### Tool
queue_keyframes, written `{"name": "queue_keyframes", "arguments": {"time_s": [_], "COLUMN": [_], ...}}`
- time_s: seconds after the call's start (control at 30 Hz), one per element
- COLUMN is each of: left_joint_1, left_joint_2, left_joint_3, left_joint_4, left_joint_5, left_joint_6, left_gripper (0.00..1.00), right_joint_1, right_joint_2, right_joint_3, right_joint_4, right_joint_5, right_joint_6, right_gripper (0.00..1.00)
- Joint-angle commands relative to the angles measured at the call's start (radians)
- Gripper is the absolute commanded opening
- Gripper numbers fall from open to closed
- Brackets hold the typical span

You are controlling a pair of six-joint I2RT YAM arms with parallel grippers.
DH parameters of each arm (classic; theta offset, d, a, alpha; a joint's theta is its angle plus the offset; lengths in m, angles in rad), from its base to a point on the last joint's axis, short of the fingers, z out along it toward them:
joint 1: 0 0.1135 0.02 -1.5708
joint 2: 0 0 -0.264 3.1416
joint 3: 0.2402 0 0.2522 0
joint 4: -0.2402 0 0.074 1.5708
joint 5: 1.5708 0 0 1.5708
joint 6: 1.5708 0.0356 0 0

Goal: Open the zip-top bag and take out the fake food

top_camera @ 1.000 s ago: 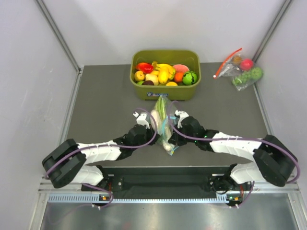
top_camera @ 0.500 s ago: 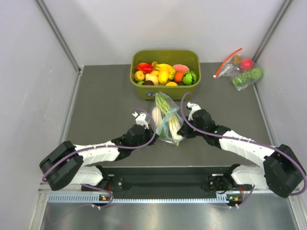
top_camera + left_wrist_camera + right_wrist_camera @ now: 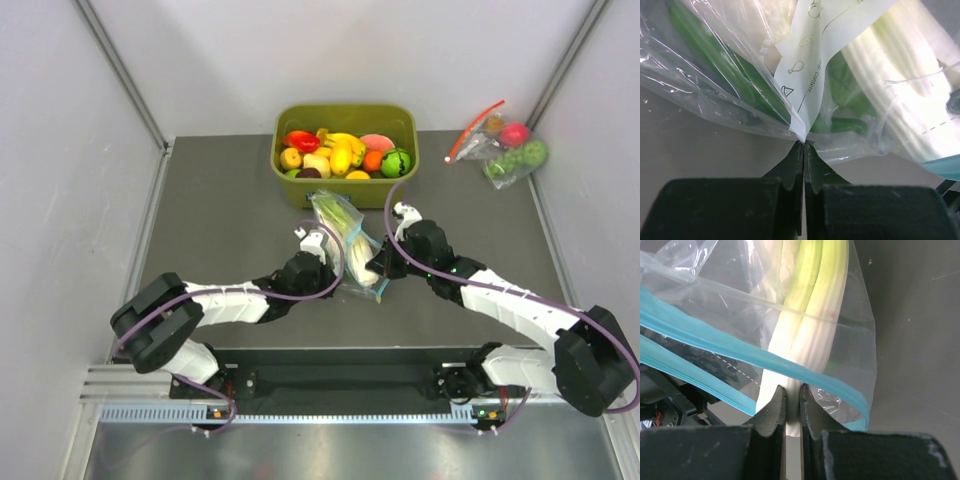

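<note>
The zip-top bag (image 3: 347,238) lies tilted on the dark table between my two grippers, its blue-green zip strip (image 3: 715,342) parted at the near end. My left gripper (image 3: 328,268) is shut on the bag's thin plastic edge, right at the corner of the white label (image 3: 825,45). Inside the bag are the long leek (image 3: 900,85) and a dark green piece (image 3: 840,125). My right gripper (image 3: 793,392) is shut on the leek's white stalk (image 3: 810,315), which pokes out through the bag's open mouth. The stubby radish cannot be made out.
An olive bin (image 3: 345,192) full of toy fruits stands just behind the bag. A second clear bag with a red zip strip (image 3: 505,150) lies at the back right corner. White walls close in the table on both sides.
The bag has gone from upright between the grippers to tilted, mouth toward the near right. My left gripper barely moved, still holding the bag's edge. My right gripper rose and moved back with the leek's stalk.
</note>
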Motion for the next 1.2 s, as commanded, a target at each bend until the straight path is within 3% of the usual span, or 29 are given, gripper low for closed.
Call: {"name": "queue_keyframes", "arguments": {"time_s": [0.0,0.4,0.67,0.87,1.17], "left_joint_1": [-0.008,0.027,0.146,0.209,0.288], "left_joint_2": [0.014,0.022,0.052,0.089,0.129], "left_joint_3": [0.024,0.136,0.168,0.199,0.236], "left_joint_4": [0.012,0.006,0.063,0.069,0.080], "left_joint_5": [-0.007,-0.068,0.017,0.059,0.080], "left_joint_6": [0.002,-0.013,-0.054,-0.060,-0.074], "left_gripper": [0.00,0.00,0.00,0.00,0.00], "right_joint_1": [-0.014,-0.014,-0.014,-0.012,-0.014], "right_joint_2": [-0.002,-0.104,-0.198,-0.230,-0.310], "right_joint_3": [0.070,0.082,0.150,0.203,0.317], "right_joint_4": [0.096,-0.164,-0.414,-0.552,-0.729], "right_joint_5": [-0.009,-0.157,-0.202,-0.318,-0.276], "right_joint_6": [0.016,-0.090,-0.190,-0.269,-0.325], "right_gripper": [0.00,0.00,0.00,0.00,0.00]}}
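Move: The right hand grips the white butt of the leek, just outside the zip-top bag's mouth; the mouth's middle is some 3 cm ahead and 3 cm left, and a little below. The near table edge is about 15 cm behind this hand. The shut left hand pinches the bag's film; from it the mouth is about 6 cm ahead and 8 cm right, a bit higher, and the green bin some 30 cm ahead and 3 cm right. Still gripping the leek's white end, the right hand draws it out through the bag mouth, going back some 10 cm towards the near table edge, rising about 6 cm and drifting a little right while it turns roughly 20 degrees counter-clockwise. The left fingers keep their pinch on the film and, after a slow start, carry the bag about 10 cm forward towards the green bin, slightly up and left. ##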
